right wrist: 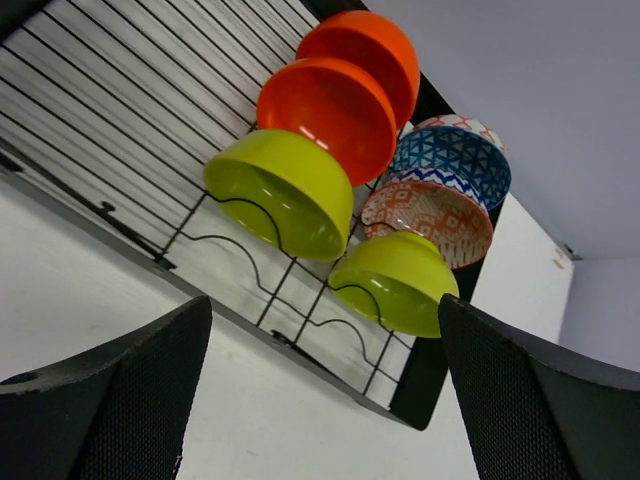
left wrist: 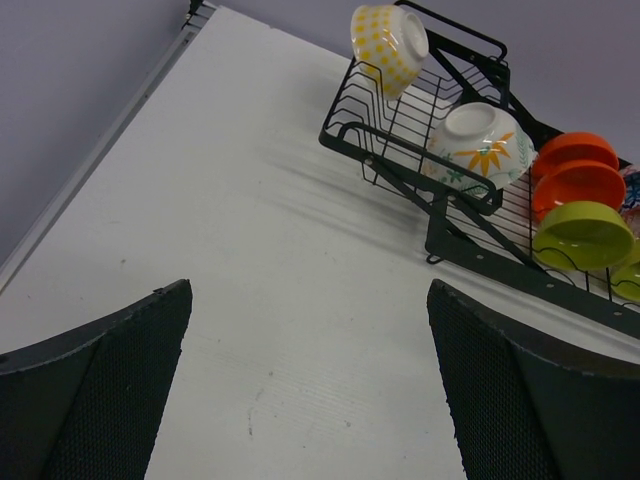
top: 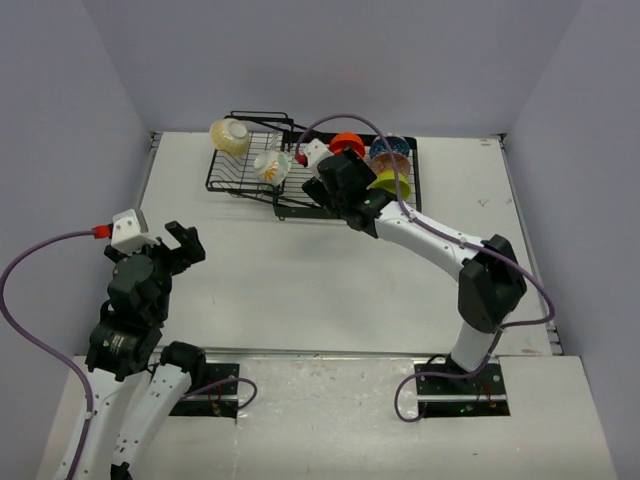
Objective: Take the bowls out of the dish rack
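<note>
The black wire dish rack stands at the back of the table. A cream bowl with a yellow check and a cream floral bowl sit on its left section. Orange-red, blue patterned and lime green bowls stand on its right. The right wrist view shows two lime bowls, two orange-red bowls, the blue bowl and a pinkish bowl. My right gripper is open and empty just in front of the rack. My left gripper is open and empty, far from the rack.
Grey walls close in the table on three sides. In the left wrist view bare white table lies between my fingers and the rack. The right forearm slants across the right middle of the table.
</note>
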Controlling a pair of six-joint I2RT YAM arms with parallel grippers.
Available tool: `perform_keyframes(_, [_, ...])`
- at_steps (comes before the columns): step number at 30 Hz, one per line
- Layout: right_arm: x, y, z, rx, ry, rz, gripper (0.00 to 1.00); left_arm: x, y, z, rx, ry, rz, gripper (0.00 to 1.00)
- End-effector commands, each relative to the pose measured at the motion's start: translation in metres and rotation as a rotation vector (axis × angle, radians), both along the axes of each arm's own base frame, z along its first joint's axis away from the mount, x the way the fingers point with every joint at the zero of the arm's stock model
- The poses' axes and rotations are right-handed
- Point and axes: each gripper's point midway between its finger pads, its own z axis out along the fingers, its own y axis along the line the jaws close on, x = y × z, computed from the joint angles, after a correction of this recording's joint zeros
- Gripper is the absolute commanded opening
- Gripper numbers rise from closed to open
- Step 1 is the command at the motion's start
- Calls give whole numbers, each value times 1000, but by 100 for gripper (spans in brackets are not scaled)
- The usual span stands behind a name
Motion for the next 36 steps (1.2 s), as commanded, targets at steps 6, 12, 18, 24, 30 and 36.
perform_keyframes(6, [36, 0, -20, -267, -48, 23, 93, 3, -5, 5, -9, -26, -26, 100])
perform_keyframes(12, [57, -5, -39, -362, -89, 0, 88, 3, -10, 5, -11, -32, -51, 100])
perform_keyframes(18, [74, -13, -49, -388, -103, -9, 83, 3, -10, 5, -10, -29, -51, 100])
perform_keyframes(24, [86, -13, -66, -386, -100, 17, 78, 5, -11, 2, -8, -19, -55, 100])
perform_keyframes(30, [97, -12, -83, -416, -114, 33, 65, 6, -12, 1, -6, -15, -60, 100])
perform_keyframes(36, [101, -10, -89, -422, -132, 20, 49, 5, -13, 1, -7, -16, -65, 100])
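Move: The near green bowl, the left of the pair, is about 11 cm ahead of the right hand, 3 cm left and 12 cm below. The other green bowl stands level with it, some 11 cm to its right; the near orange bowl is roughly 6 cm beyond it. The flowered bowl is about 15 cm ahead of the hand and 20 cm left. From the left hand, the left green bowl lies around 31 cm ahead, 32 cm right and 18 cm lower. Sink the right gripper about 10 cm while reaching some 9 cm forward to the right side of the left green bowl, rolling the hand about 25 degrees so its left side drops. Narrow the fingers from nearly wide open to about half, left finger before the bowl's hollow and right finger at the outside of its right rim; don't grip yet. ##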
